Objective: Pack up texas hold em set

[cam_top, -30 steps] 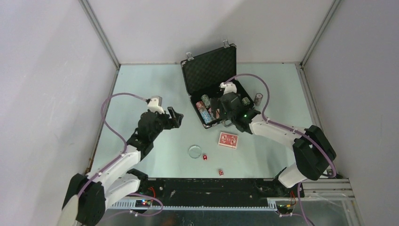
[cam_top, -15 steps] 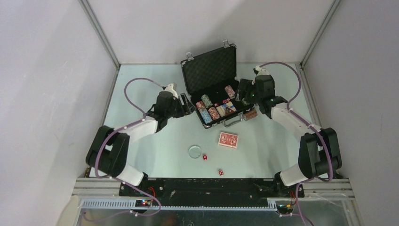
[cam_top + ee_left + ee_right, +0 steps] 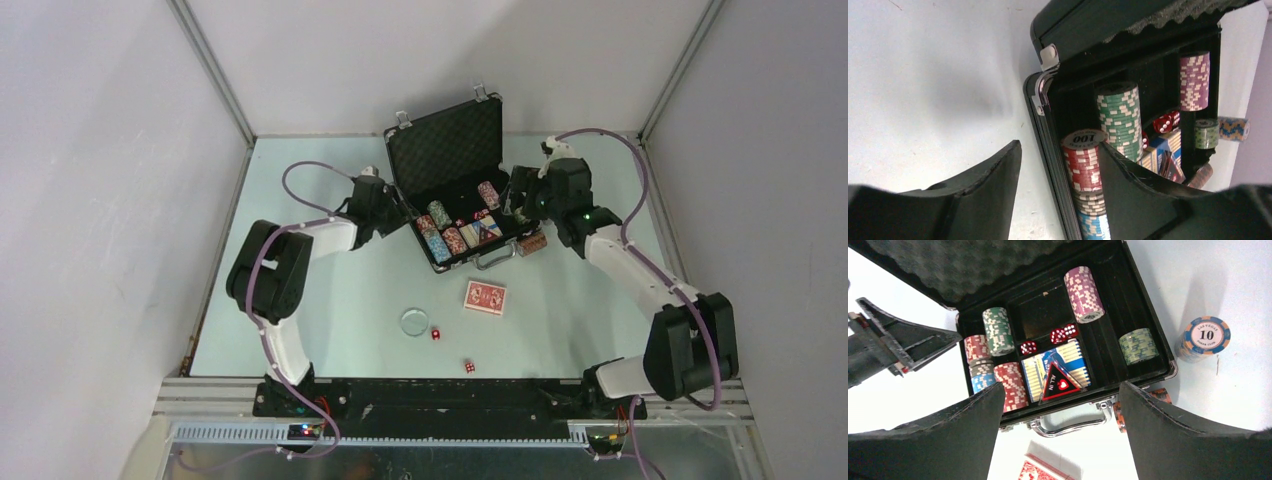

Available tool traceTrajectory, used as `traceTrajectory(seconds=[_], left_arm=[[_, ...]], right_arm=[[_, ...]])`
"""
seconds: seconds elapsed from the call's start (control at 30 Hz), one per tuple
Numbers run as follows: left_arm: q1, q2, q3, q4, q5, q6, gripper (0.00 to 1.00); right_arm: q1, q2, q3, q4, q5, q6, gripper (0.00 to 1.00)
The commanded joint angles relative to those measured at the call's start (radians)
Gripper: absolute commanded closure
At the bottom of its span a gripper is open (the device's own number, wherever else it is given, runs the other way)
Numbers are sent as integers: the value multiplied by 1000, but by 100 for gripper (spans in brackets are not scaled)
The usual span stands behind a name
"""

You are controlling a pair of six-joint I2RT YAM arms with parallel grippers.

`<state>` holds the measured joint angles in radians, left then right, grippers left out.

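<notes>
The black briefcase (image 3: 497, 254) stands open at the back centre, foam lid (image 3: 445, 150) upright. Inside lie striped chip stacks (image 3: 1083, 294), red dice (image 3: 1064, 333) and a card box (image 3: 1055, 369). My left gripper (image 3: 400, 215) is open astride the case's left wall (image 3: 1048, 150): one finger outside, the other inside against a red chip stack (image 3: 1082, 162). Open too, my right gripper (image 3: 513, 197) hovers at the case's right side. Red-backed cards (image 3: 485, 297), a clear disc (image 3: 414, 321) and two red dice (image 3: 436, 334) lie on the table in front.
An orange chip stack (image 3: 533, 243) lies by the silver handle (image 3: 1070, 427). A blue-and-orange stack marked 10 (image 3: 1205, 337) stands on the table right of the case. Grey walls close in left, right and behind.
My left arm has reached from mid-table to the case's left wall. My right gripper has pulled back from over the case to its right side. Both jaws have narrowed a little.
</notes>
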<state>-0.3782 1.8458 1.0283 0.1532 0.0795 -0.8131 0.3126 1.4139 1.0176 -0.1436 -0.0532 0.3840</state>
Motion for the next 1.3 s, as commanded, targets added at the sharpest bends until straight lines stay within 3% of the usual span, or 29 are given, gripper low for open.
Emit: traceTrajectory(seconds=[0.0, 0.2, 0.3, 0.5, 0.6, 0.7, 0.83, 1.0, 1.27], left_arm=[[13, 27, 49, -17, -54, -51, 39], [29, 73, 83, -72, -68, -45, 51], [37, 85, 93, -84, -56, -30, 76], [82, 115, 164, -168, 7, 58, 85], [127, 127, 190, -237, 34, 130, 98], [166, 129, 200, -281, 71, 221, 100], [206, 134, 267, -462, 35, 331, 100], [260, 123, 289, -508, -1, 372, 100], [306, 85, 302, -493, 50, 389, 100]], right_arm=[[1, -67, -12, 35, -9, -5, 13], [3, -76, -31, 45, -31, 11, 15], [7, -73, -34, 45, -37, 15, 16], [50, -59, -34, 18, -29, 3, 17], [84, -61, -34, -11, 3, -9, 17], [102, -65, -35, -32, 9, -15, 17], [118, -59, -34, -51, 30, -26, 17], [78, -8, -2, -45, -4, 2, 16], [35, 279, 241, -138, 7, 15, 18]])
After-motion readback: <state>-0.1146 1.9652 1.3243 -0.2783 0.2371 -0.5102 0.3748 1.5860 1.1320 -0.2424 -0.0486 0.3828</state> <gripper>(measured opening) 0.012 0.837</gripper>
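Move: The left hand's part-shut fingers are almost on the case's left rim near the hinge: about 2 cm ahead, 1 cm left, 1 cm lower. From that hand the red chip stack lies some 4 cm right and 3 cm back, the green chip stack 7 cm right, level. From the right hand, the pale green stack is about 3 cm ahead, 3 cm right, 14 cm below; the left rim is some 25 cm left, 5 cm ahead. Left fingers pinch the case's left rim, dragging it about 9 cm left; the open right hand edges left, sinks. ##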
